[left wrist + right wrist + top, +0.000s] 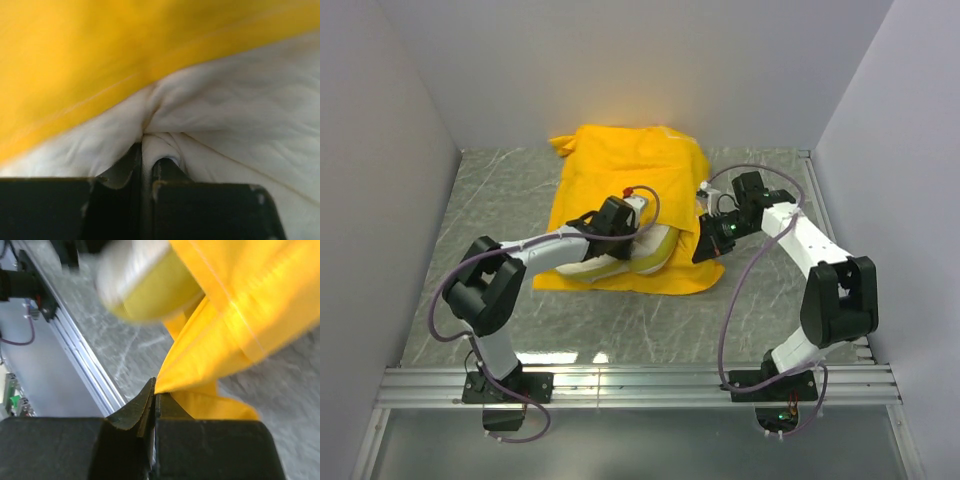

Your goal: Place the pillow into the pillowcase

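The bright yellow pillowcase (620, 165) lies crumpled at the middle back of the table. From its near opening the cream-white pillow (610, 262) sticks out, its yellowish side edge turned to the right. My left gripper (625, 218) is shut on a pinched fold of the pillow (215, 115), with yellow pillowcase (75, 60) draped just above it. My right gripper (708, 245) is shut on the pillowcase's right near edge (210, 355), which is lifted a little off the table. The pillow (135, 280) shows blurred beyond that edge.
The grey marbled tabletop (500, 200) is boxed in by pale walls on the left, back and right. An aluminium rail (640, 385) runs along the near edge, behind the arm bases, and the rail (75, 355) also shows in the right wrist view.
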`<state>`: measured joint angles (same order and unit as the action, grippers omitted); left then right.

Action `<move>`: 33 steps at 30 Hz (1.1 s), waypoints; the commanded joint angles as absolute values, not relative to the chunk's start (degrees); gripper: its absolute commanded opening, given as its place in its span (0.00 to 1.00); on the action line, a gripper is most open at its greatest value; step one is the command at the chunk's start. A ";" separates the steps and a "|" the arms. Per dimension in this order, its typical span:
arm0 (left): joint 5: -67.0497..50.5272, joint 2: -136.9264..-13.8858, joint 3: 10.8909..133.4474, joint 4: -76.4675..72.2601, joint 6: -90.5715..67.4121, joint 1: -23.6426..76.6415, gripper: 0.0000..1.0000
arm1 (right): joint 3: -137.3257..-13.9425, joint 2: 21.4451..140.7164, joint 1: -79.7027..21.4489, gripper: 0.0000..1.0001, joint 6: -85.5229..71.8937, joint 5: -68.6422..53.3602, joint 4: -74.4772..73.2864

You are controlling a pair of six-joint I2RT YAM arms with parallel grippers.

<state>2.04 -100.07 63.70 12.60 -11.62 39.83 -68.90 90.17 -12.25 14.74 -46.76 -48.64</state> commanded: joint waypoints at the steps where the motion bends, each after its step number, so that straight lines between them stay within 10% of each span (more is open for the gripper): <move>1: 16.79 -102.66 66.01 9.85 -16.52 31.73 0.00 | -67.15 90.25 -11.69 0.00 17.49 -48.87 -64.77; 14: 3.34 -88.43 64.42 17.92 -20.56 50.62 0.00 | -74.09 101.52 -14.40 0.00 11.85 -46.19 -55.62; 33: -2.88 -77.44 47.83 18.29 14.23 28.57 0.01 | -67.84 89.11 -53.87 0.00 34.71 -73.39 -66.26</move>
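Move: Just ahead of the left hand, which holds a folded bunch of the pillow, lies the pillowcase body, its middle about 15 cm forward and 2 cm right, roughly level. The pillow's right end bulges 7 cm to this hand's right, level with it. For the right hand, pinching the case's hem, that pillow end is some 11 cm left, 1 cm forward and 8 cm below; the case's loose corner is 4 cm right, 3 cm back, 12 cm below. Keeping its pinch on the case's hem, the right hand dips about 6 cm, then sweeps back and left, ending some 18 cm nearer the base and turned about 50 degrees counter-clockwise. The left hand keeps its grip on the pillow: a short push forward, a pull back and right while rising, then a swing of some 15 cm left, sinking. ##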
